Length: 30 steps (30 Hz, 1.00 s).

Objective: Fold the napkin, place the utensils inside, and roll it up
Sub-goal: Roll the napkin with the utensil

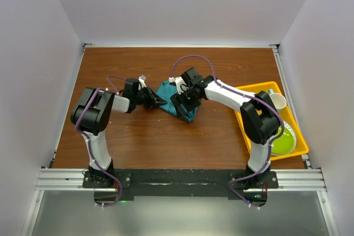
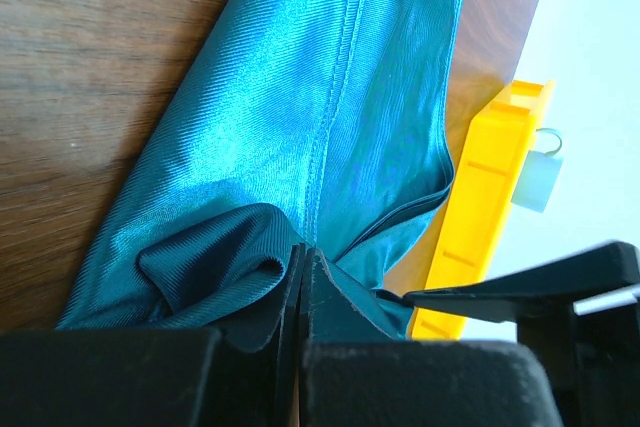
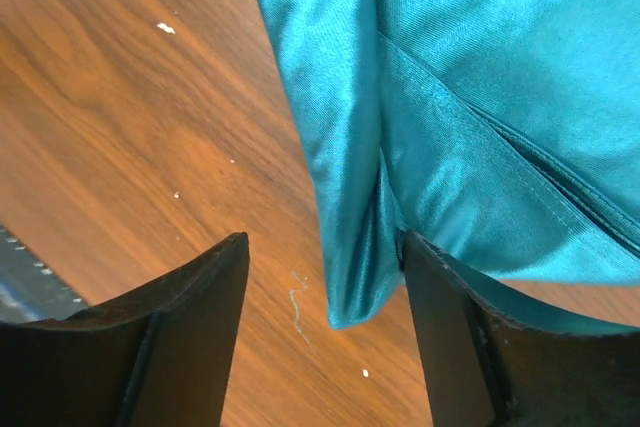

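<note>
The teal napkin lies bunched at the middle of the wooden table. It fills the middle of the left wrist view and the upper right of the right wrist view. My left gripper sits at the napkin's left edge, and its jaws are shut on a fold of the cloth. My right gripper hangs over the napkin with its jaws open. A loose corner of the napkin hangs between the fingers, against the right one. The utensils are out of view.
A yellow tray stands at the right side of the table, holding a green plate and a white cup. The tray also shows beyond the napkin in the left wrist view. White walls close in the table.
</note>
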### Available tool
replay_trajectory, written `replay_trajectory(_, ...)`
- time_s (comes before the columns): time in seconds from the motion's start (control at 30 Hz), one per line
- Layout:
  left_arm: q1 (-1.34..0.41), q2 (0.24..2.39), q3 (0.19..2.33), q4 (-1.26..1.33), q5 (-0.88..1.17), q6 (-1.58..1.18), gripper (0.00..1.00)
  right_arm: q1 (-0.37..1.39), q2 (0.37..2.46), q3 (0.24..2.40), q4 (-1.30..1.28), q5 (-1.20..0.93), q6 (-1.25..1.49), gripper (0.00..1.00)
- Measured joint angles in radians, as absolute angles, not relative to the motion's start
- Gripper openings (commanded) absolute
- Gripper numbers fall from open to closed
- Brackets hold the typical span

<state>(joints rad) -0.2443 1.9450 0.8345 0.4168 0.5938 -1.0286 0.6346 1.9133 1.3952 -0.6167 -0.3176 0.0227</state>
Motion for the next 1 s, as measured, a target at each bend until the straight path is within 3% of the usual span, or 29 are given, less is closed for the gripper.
replay_trajectory(0.27, -0.244, 1.947, 0.842, 0.405, 0.596, -1.029, 0.0, 0.662, 1.88, 1.397, -0.624, -0.165, -0.029, 0.69)
replay_trajectory(0.4, -0.244, 1.948, 0.843, 0.403, 0.597, -1.029, 0.0, 0.67, 1.88, 1.397, -0.629, -0.167, -0.039, 0.57)
replay_trajectory(0.7, -0.242, 1.953, 0.846, 0.403, 0.604, -1.029, 0.0, 0.675, 1.885, 1.332, -0.575, -0.227, -0.024, 0.61)
replay_trajectory(0.9, -0.236, 1.958, 0.848, 0.403, 0.618, -1.029, 0.0, 0.666, 1.918, 1.296, -0.538, -0.21, 0.003, 0.46)
replay_trajectory(1.0, -0.234, 1.962, 0.85, 0.403, 0.625, -1.028, 0.0, 0.654, 1.917, 1.29, -0.524, -0.202, 0.015, 0.32)
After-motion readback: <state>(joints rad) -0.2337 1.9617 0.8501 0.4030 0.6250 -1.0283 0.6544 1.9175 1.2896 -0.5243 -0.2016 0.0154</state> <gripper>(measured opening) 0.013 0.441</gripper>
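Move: The napkin's near, right-hand end, a folded tip on the table, lies about 4 cm below the right hand and some 2 cm to its right, neither ahead nor back. The napkin end pinched by the left hand is about 7 cm ahead and 8 cm left of the right hand, 4 cm down; the unrolled flap spreads about 8 cm ahead and 2 cm left, equally low. From the left hand, the folded tip is some 8 cm back and 10 cm right, 1 cm lower. Down is the main way the right hand goes: after a small lift and waver of about 1 cm forward and right, it draws back about 2 cm and sinks roughly 4 cm, easing right over the napkin's folded near tip. Its open fingers straddle that tip and narrow partway around the fold, from about two thirds open to under half. The left fingers stay shut, still holding their end of the napkin in place. ##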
